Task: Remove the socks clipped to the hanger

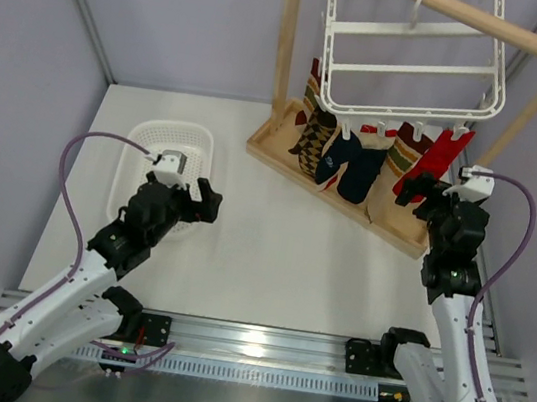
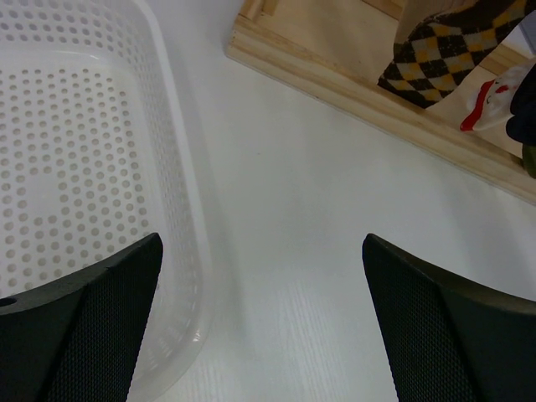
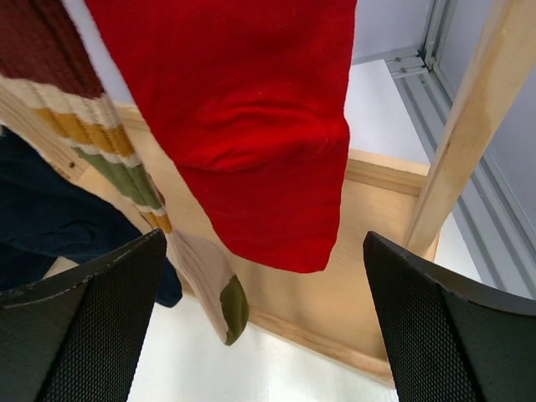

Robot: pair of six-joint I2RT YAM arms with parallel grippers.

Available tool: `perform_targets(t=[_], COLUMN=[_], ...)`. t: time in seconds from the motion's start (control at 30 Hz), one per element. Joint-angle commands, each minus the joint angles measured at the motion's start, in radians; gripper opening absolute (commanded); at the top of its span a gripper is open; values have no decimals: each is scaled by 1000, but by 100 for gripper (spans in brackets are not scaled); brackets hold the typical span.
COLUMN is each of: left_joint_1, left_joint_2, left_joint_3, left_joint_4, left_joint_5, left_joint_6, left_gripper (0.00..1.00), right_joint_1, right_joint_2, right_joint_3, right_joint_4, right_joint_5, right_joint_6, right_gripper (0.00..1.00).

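Observation:
The white hanger (image 1: 411, 56) hangs from the wooden rail, with several socks clipped along its near rim. From left these are an argyle sock (image 1: 313, 142), navy socks (image 1: 354, 168), a cream striped sock (image 1: 404, 153) and a plain red sock (image 1: 445, 155). My right gripper (image 1: 423, 192) stands open just below and in front of the red sock (image 3: 251, 126), whose toe hangs between the fingers in the right wrist view. The cream striped sock (image 3: 201, 276) dangles beside it. My left gripper (image 1: 196, 195) is open over the table beside the basket, nothing in it.
A white perforated basket (image 1: 147, 168) (image 2: 180, 193) lies at the left. The wooden stand's base board (image 1: 276, 152) (image 3: 335, 293) sits under the socks, with an upright post (image 1: 285, 42) at the left and a slanted leg (image 3: 465, 126) at the right.

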Motion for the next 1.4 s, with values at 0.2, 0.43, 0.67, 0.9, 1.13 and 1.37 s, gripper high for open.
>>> perform_targets(t=[0.2, 0.43, 0.67, 0.9, 1.13, 1.37], left_joint_1=[0, 0, 0, 0, 0, -45], left_joint_2=[4, 7, 6, 3, 16, 52], left_joint_3=[17, 14, 12, 7, -3, 18], left_joint_4=[56, 55, 53, 52, 61, 65], left_joint_5=[37, 43, 40, 34, 29, 37], left_joint_6=[17, 17, 18, 15, 40, 47], left_gripper=[100, 100, 99, 100, 100, 100], right_joint_1=[-38, -61, -70, -70, -70, -52], right_joint_2=[93, 170, 194, 208, 161, 3], right_joint_3=[29, 3, -38, -55, -64, -130], right_joint_4=[165, 290, 367, 397, 364, 337], right_joint_5=[-6, -85, -109, -149, -194, -254], right_joint_6=[-29, -35, -41, -58, -56, -20], right_gripper=[100, 98, 94, 42, 4, 4])
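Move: The red sock hangs about 5 cm ahead of the right hand, only about 1 cm to its left, with its middle some 4 cm above; the foot comes down to finger height. The striped sock hangs about 7 cm to that hand's left and 4 cm ahead, the navy sock some 13 cm left and 6 cm ahead, and the frame post stands about 8 cm right and 5 cm ahead. From the left hand the red sock is roughly 48 cm right, 12 cm ahead and 11 cm higher. With its fingers open, the right hand reaches forward about 4.5 cm, sinking and edging right a little, until the foot of the red sock is between the fingertips, and there they close to pinch the cloth. Keeping that pinch, the hand draws back some 2.5 cm and rises about 2 cm while easing left, turning counter-clockwise and tipping slightly up so that it tugs on the sock. ##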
